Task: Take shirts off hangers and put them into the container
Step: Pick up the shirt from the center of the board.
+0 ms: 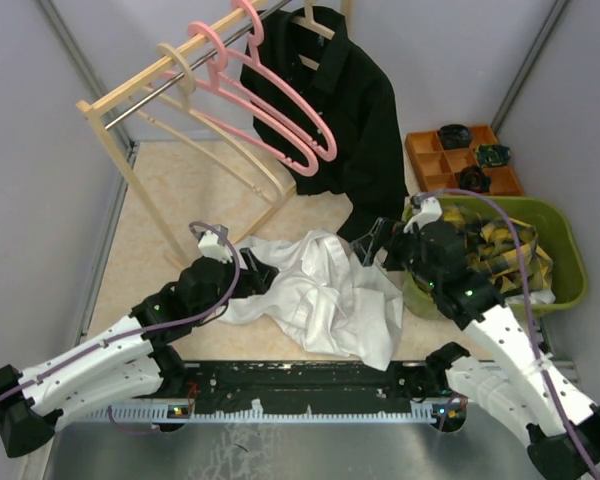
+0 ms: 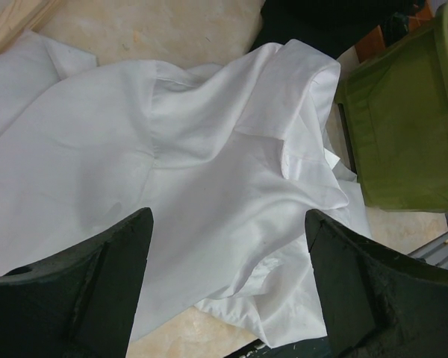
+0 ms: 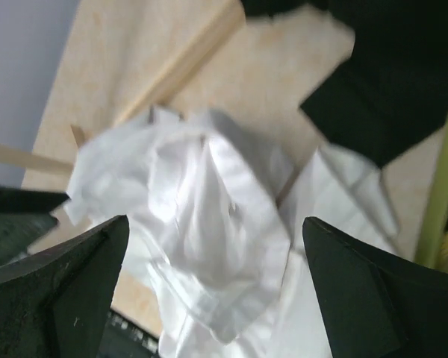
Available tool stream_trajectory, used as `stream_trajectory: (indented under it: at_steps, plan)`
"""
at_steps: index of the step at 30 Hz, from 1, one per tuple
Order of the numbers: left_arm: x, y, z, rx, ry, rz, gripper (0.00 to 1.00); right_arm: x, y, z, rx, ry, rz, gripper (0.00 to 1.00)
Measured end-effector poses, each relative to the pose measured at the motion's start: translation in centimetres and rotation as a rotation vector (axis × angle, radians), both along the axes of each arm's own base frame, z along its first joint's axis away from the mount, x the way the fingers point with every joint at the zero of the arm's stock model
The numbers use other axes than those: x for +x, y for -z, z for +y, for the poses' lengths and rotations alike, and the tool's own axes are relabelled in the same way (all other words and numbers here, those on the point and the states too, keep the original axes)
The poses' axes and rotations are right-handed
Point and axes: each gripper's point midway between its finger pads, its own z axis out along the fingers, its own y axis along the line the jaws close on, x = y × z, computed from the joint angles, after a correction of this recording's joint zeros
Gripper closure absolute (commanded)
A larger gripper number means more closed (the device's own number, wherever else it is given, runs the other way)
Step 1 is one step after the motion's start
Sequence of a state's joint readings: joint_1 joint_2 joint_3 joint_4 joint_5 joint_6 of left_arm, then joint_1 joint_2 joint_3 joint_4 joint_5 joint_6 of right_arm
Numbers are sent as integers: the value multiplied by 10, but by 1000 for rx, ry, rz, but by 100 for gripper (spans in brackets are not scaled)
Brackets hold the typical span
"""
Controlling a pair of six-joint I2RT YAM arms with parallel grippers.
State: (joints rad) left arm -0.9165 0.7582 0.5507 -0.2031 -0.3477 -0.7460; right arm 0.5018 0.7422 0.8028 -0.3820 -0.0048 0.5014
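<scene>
A crumpled white shirt (image 1: 325, 295) lies on the table between my two arms. My left gripper (image 1: 255, 275) is open at its left edge; in the left wrist view the open gripper (image 2: 228, 253) hovers over the white shirt (image 2: 209, 149). My right gripper (image 1: 375, 243) is open just above the cloth's upper right; the right wrist view shows this gripper (image 3: 213, 253) with a bunched fold of the white shirt (image 3: 209, 216) below it. A black shirt (image 1: 345, 110) hangs on the rack. A plaid shirt (image 1: 500, 255) lies in the green container (image 1: 570, 265). Two bare pink hangers (image 1: 280, 100) and a beige hanger (image 1: 180, 70) hang on the bar.
The wooden rack (image 1: 130, 170) with its metal bar stands at the back left, its legs reaching toward the shirt. An orange compartment tray (image 1: 420, 150) sits behind the container. Grey walls close in both sides. The black shirt's hem hangs close to my right gripper.
</scene>
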Motion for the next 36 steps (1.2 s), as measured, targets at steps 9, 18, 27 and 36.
stream_trajectory:
  at_steps: [9, 18, 27, 36]
  plan:
    - [2, -3, 9, -14, -53, -4, 12, -29, 118, 50, 21, -113, 394, 1]
    - [2, -8, 18, -36, -87, -19, 12, -26, 162, 105, -193, -186, 522, 1]
    - [2, -9, 23, -30, -105, -23, 12, -40, 223, 134, -472, -231, 579, 8]
    - [2, -6, 29, -22, -123, -27, 12, -47, 235, 141, -670, -212, 480, 78]
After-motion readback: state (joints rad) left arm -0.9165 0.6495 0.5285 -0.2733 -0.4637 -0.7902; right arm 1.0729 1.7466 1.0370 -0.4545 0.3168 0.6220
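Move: The white shirt lies crumpled on the board, its middle about 12 cm left of the right gripper, 4 cm back and some 24 cm below. The container stands about 29 cm to that gripper's right and 3 cm ahead, its middle some 18 cm lower. The hanging black shirt is roughly 26 cm ahead and 6 cm left. From the left gripper the white shirt's middle is about 10 cm right, level fore and aft, 16 cm below. Drop the right gripper, still wide open, some 23 cm onto the middle of the white shirt, swinging it about 14 cm left and slightly back, while rolling its left side down and tipping the fingers down. Only once low, close the fingers well past halfway on a fold of cloth. Ease the open left gripper about 3 cm left, away from the shirt's middle. ##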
